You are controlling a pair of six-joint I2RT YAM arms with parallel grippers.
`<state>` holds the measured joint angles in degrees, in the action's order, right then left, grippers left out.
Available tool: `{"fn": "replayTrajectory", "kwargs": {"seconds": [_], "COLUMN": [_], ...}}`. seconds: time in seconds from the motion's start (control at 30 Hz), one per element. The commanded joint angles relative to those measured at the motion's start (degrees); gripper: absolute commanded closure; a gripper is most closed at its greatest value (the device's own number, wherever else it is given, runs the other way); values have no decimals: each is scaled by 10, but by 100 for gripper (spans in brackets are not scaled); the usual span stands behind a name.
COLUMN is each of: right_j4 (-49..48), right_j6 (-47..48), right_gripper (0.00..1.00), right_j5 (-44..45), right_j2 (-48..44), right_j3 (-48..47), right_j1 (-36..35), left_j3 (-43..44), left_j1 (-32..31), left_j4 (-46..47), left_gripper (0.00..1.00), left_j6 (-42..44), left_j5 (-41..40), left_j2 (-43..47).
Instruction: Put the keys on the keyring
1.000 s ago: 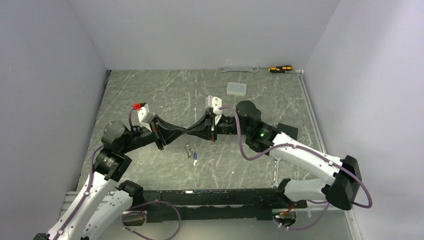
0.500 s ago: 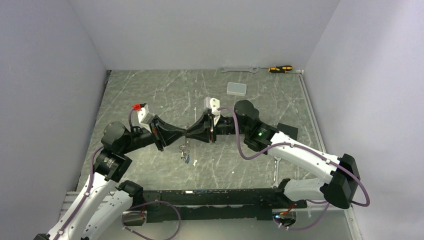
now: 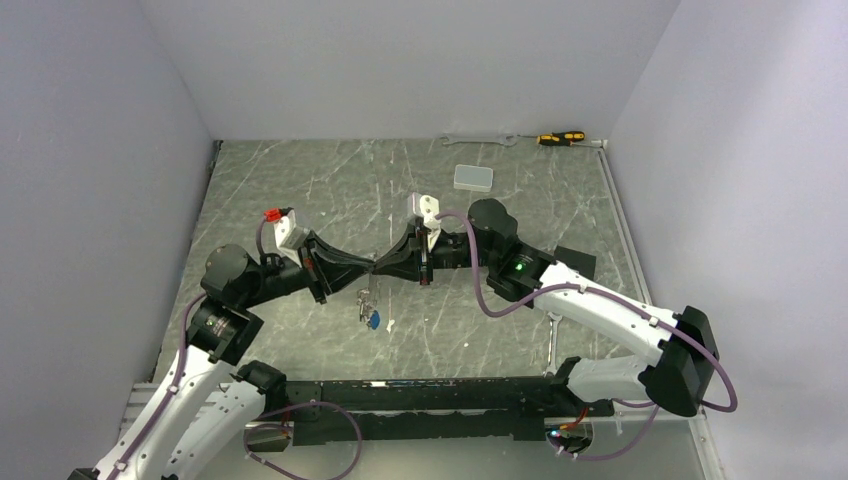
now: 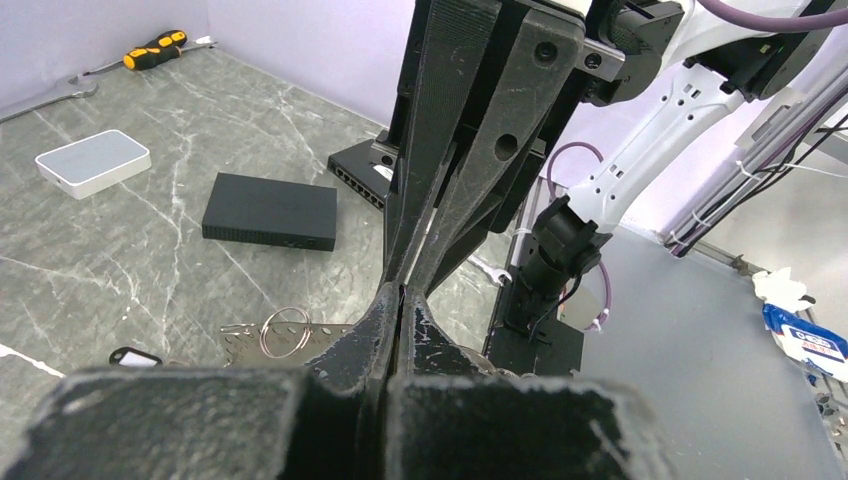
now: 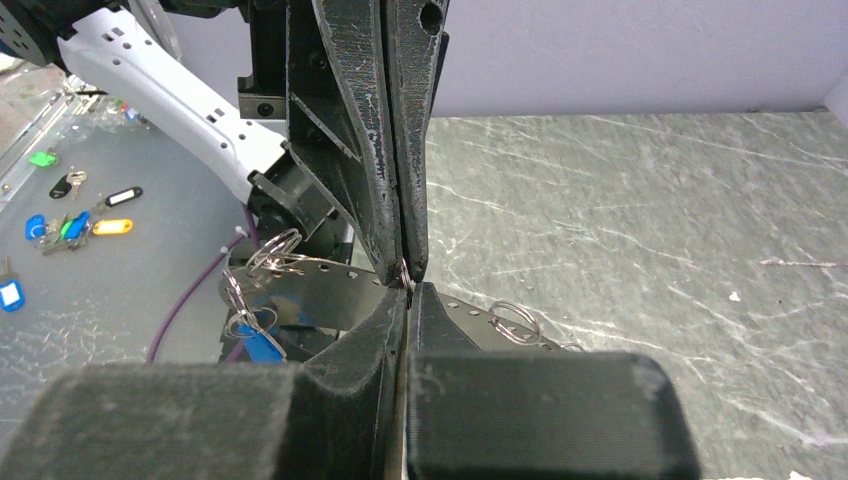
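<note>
My left gripper (image 3: 367, 271) and right gripper (image 3: 379, 266) meet tip to tip above the middle of the table, both shut. In the right wrist view a thin silvery wire loop, the keyring (image 5: 404, 271), is nipped where the two pairs of fingertips touch; most of it is hidden. A perforated metal strip (image 5: 320, 290) carrying small rings hangs just below the tips. The keys (image 3: 367, 305) dangle from it on the left gripper's side, one with a blue tag (image 5: 262, 345). A black-framed tag (image 4: 135, 355) shows low in the left wrist view, where the left gripper (image 4: 400, 295) is shut.
A white box (image 3: 472, 178) lies behind the grippers, with a spanner (image 3: 480, 140) and a yellow-handled screwdriver (image 3: 560, 137) along the back wall. A black box (image 4: 270, 212) sits by the right arm. Spare tagged keys (image 5: 60, 215) lie on the metal shelf beyond the table's near edge.
The right gripper's jaws parted a little and closed again at the left gripper's tips. The hanging keys swung a short way to the left.
</note>
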<state>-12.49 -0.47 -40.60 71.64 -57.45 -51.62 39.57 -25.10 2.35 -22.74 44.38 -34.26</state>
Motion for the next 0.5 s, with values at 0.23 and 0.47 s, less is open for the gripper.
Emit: {"fn": "replayTrajectory", "kwargs": {"seconds": [0.23,0.47], "right_j4": [-23,-30], "right_j6": [6,11], "right_gripper": [100,100], "right_j5": [15,8], "right_j2": [-12,-30], "right_j3": [8,26], "right_j1": [2,6], "left_j3": [24,81], "left_j1": [-2,-2], "left_j4": [-4,-126], "left_gripper": [55,31], "left_j6": [6,92], "left_j5": [3,26], "left_j2": [7,3]}}
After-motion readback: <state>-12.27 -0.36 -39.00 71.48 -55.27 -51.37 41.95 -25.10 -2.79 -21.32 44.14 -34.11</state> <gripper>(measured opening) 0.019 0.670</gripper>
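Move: The small ring pinched between the two sets of fingertips lies about 1 cm to the right of the left hand and about 1 cm to the left of the right hand, at their height. From the right hand, the blue key tag hangs some 5 cm back, 1 cm to the left and 5 cm below; the empty ring on the metal plate's far part is about 5 cm ahead, 1 cm to the left and 2 cm below. Open the left gripper to about two thirds and let go of the small ring, holding that hand nearly in place, pointing right. Keep the right fingers shut on the ring, and once the left fingers are parting, lower the right hand about 1.5 cm with the metal plate hanging from it, down out of the left fingertips. ##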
